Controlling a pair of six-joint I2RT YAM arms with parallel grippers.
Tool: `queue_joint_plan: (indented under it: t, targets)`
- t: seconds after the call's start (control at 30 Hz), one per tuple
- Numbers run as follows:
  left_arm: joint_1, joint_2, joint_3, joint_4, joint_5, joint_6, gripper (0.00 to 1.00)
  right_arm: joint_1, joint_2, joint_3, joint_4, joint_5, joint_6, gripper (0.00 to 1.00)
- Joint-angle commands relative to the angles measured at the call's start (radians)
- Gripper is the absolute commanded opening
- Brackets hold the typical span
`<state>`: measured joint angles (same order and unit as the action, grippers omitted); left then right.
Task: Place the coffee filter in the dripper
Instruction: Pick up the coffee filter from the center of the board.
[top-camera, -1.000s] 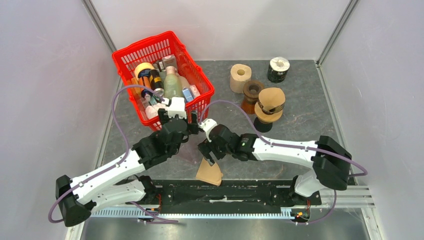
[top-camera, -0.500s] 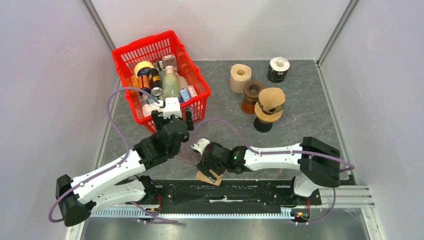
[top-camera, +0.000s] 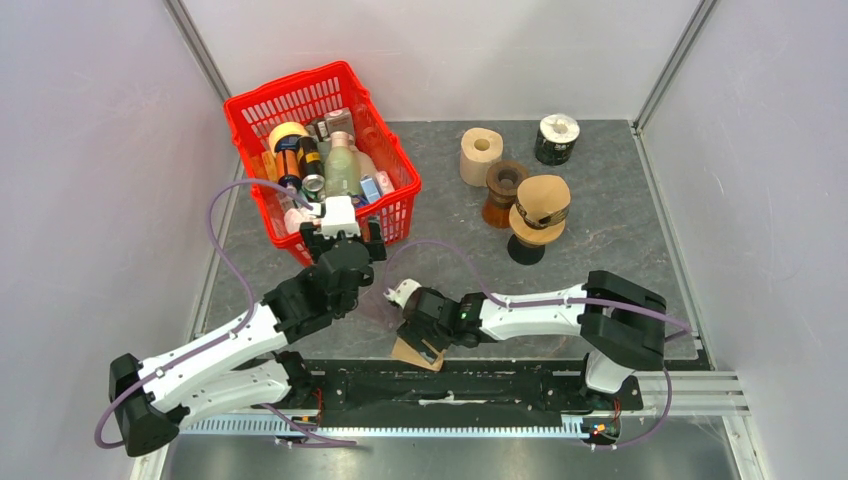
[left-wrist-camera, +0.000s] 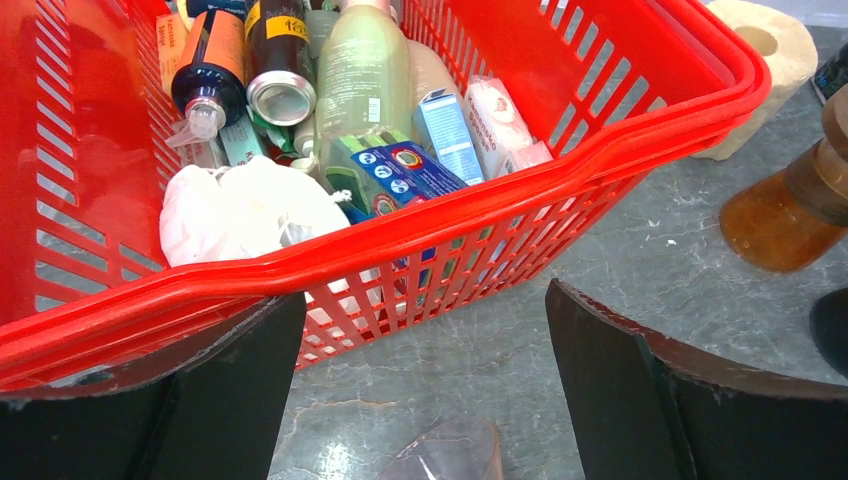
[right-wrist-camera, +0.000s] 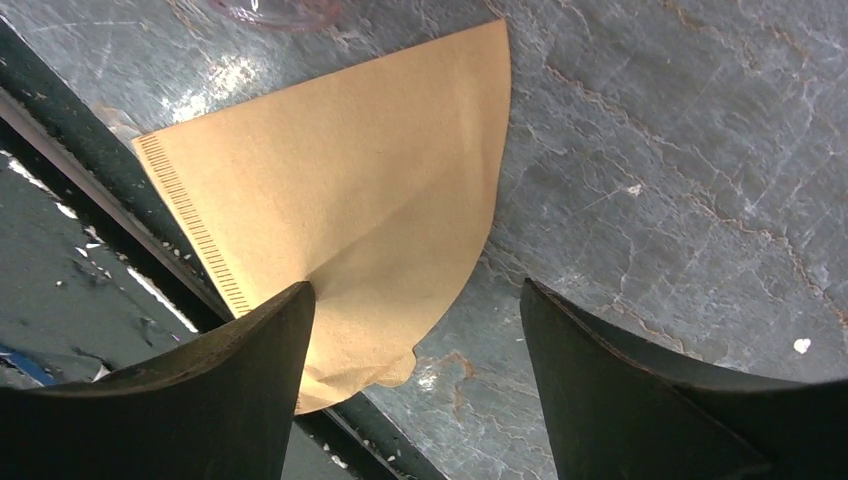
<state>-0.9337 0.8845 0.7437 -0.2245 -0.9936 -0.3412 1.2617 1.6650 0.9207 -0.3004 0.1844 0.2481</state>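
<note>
The coffee filter (right-wrist-camera: 350, 180), a flat tan paper cone, lies at the table's near edge (top-camera: 412, 352), its lower part over the black rail. My right gripper (right-wrist-camera: 415, 300) hangs open just above it. One of its fingers (right-wrist-camera: 250, 370) covers the filter's lower edge and the other stands over bare table. A clear, pink-tinted rim (left-wrist-camera: 450, 455), apparently the dripper, sits just behind the filter (right-wrist-camera: 275, 10). My left gripper (left-wrist-camera: 425, 300) is open and empty, pointing at the red basket (left-wrist-camera: 600, 150), with that clear piece below it.
The red basket (top-camera: 260, 115), at the back left, is full of bottles, cans and packets. At the back right stand a paper roll (top-camera: 480, 155), an amber piece (top-camera: 505, 190), a tan-topped black stand (top-camera: 540, 210) and a dark tin (top-camera: 557, 138). Walls enclose the table.
My right gripper has come down and toward the near edge until it is over the filter, and its jaws have narrowed slightly. The left arm has drawn back a little to the left.
</note>
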Motion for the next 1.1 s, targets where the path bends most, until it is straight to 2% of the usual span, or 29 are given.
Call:
queue_joint_plan:
  t: [0.0, 0.33, 0.63, 0.7, 0.93, 1.07]
  targets:
    - [0.016, -0.036, 0.014, 0.154, -0.096, 0.049, 0.97, -0.002, 0.033, 0.007, -0.006, 0.053, 0.043, 0.81]
    - [0.016, -0.045, 0.010, 0.154, -0.091, 0.047, 0.97, -0.045, 0.069, -0.002, -0.026, 0.067, 0.119, 0.66]
    - [0.016, -0.037, 0.002, 0.178, -0.089, 0.064, 0.97, -0.091, 0.070, -0.008, -0.024, 0.069, 0.158, 0.48]
    - [0.016, -0.035, 0.002, 0.184, -0.087, 0.064, 0.97, -0.096, 0.066, -0.010, -0.024, 0.074, 0.162, 0.41]
    - [0.016, -0.032, -0.009, 0.220, -0.026, 0.088, 0.97, -0.100, -0.026, -0.011, -0.016, 0.105, 0.150, 0.24]
    - [0.016, -0.025, -0.010, 0.252, -0.002, 0.095, 0.97, -0.111, -0.117, -0.025, -0.005, 0.151, 0.163, 0.20]
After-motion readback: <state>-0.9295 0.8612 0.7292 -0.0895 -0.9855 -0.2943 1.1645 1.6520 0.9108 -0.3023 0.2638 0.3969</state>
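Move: The coffee filter lies flat on the board just under the right fingertips, its middle about 3 cm to their left, 1 cm ahead and 1 cm below. The clear cone lies some 10 cm left and 8 cm ahead of the right hand, also on the board. From the left hand, the filter is roughly 12 cm back, 12 cm to the right and 23 cm below. The right hand sweeps about 4 cm forward and slightly right, turning clockwise, its fingers pinching the coffee filter. ##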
